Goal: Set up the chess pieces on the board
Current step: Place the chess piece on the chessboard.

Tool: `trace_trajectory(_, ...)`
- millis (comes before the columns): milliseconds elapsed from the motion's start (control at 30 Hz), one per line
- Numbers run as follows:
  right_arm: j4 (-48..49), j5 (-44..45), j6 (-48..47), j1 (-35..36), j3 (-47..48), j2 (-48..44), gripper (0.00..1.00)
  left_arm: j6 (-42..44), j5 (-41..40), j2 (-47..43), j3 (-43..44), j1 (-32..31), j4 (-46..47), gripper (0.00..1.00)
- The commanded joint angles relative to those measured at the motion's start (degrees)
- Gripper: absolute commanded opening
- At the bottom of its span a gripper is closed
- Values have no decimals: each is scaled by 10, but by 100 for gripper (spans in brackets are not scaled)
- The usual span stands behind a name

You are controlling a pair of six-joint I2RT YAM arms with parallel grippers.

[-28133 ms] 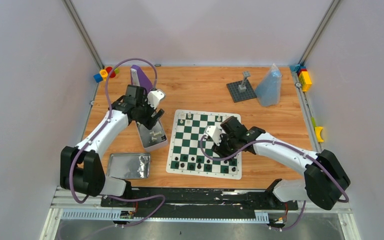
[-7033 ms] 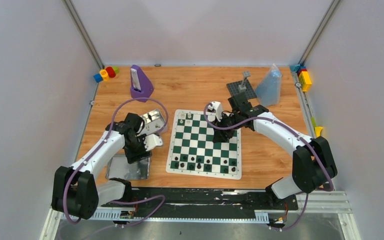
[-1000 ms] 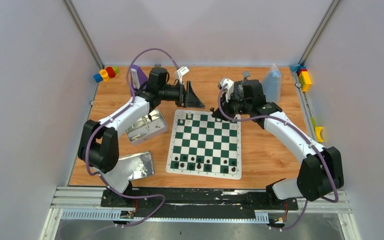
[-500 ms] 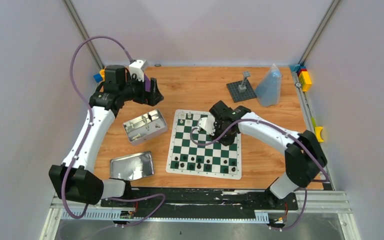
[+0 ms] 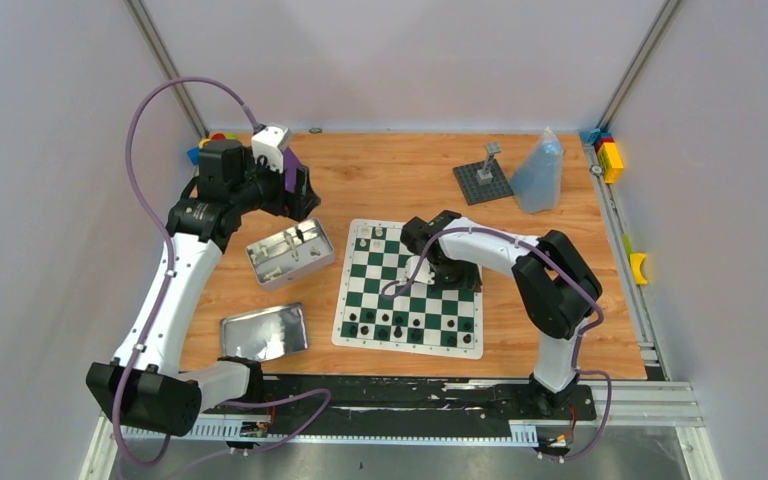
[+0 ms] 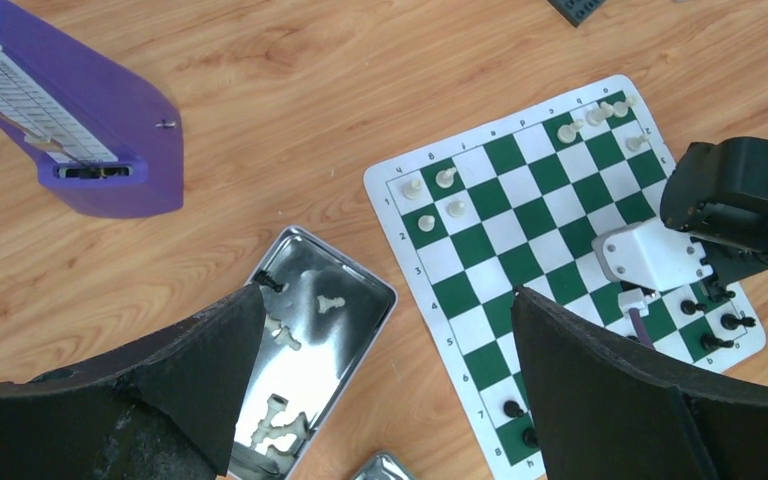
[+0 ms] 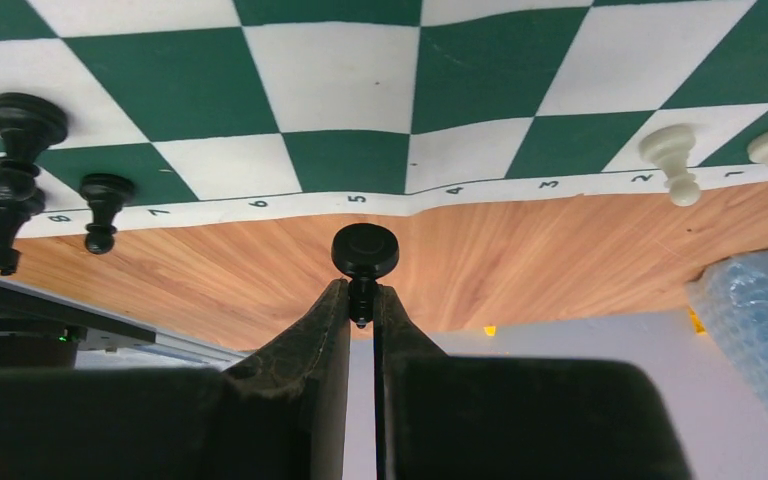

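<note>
The green and white board (image 5: 408,290) lies at mid table. My right gripper (image 7: 362,300) is shut on a black chess piece (image 7: 365,250), held base-out above the board; in the top view the right gripper (image 5: 438,272) hovers at the board's right edge. Black pieces (image 5: 400,325) stand along the near edge and white pieces (image 5: 370,237) at the far left corner. My left gripper (image 6: 385,292) is wide open and holds nothing, raised high above the open tin (image 6: 310,350), which holds white pieces and one black one. The top view puts the left gripper (image 5: 298,192) at the back left.
A purple wedge-shaped object (image 6: 80,130) stands at the back left. The tin lid (image 5: 263,332) lies near the front left. A dark grey baseplate with a post (image 5: 482,182) and a clear plastic bag (image 5: 538,175) sit at the back right. Coloured blocks (image 5: 608,155) line the right rail.
The left gripper swung from the back centre to the back left, still wide open. The right gripper came from the board's far edge down to its right edge, still shut on the black piece.
</note>
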Motion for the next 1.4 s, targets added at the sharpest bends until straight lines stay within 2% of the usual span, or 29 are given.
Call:
trace_trajectory(0, -40, 48, -14, 9, 38, 28, 9, 14, -3, -2, -4, 0, 10, 100)
trace_trajectory(467, -59, 71, -7, 28, 83, 90, 19, 15, 5, -19, -21, 0, 26, 100)
trace_trajectory(667, -58, 57, 0, 37, 87, 98, 35, 15, 6, -20, -22, 0, 26, 100)
trace_trajectory(800, -54, 47, 6, 38, 97, 96, 36, 17, 5, -23, -23, 0, 26, 100)
trace_trajectory(967, -55, -8, 17, 37, 115, 69, 39, 17, 5, -24, -22, 0, 25, 100)
trace_trajectory(1133, -49, -107, 42, 22, 132, 26, 43, 20, 1, -22, -22, 0, 26, 100)
trace_trajectory(1367, 71, -238, 97, -34, 80, -57, 45, 18, -17, -30, -24, 1, 23, 100)
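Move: The right hand already holds the black pawn low over the board's right edge. Its goal, the green edge square marked 5, lies about 1 cm ahead and 3 cm below, level sideways. The nearest standing black pawn, on the same edge, is roughly 6 cm back; another is 6 cm back and 4 cm left, and a white pawn about 11 cm ahead. From the left hand the square lies some 31 cm right, 8 cm back and 26 cm below. Ease the right gripper forward and down about 1 cm each to set the held black pawn on the edge square marked 5, tilting the fingertips slightly farther right. Open the fingers to nearly half and let the pawn go, then draw the hand about 6 cm left across the board, rising some 2 cm at the end as the wrist rolls about 25 degrees back to point the fingers nearly straight down. ##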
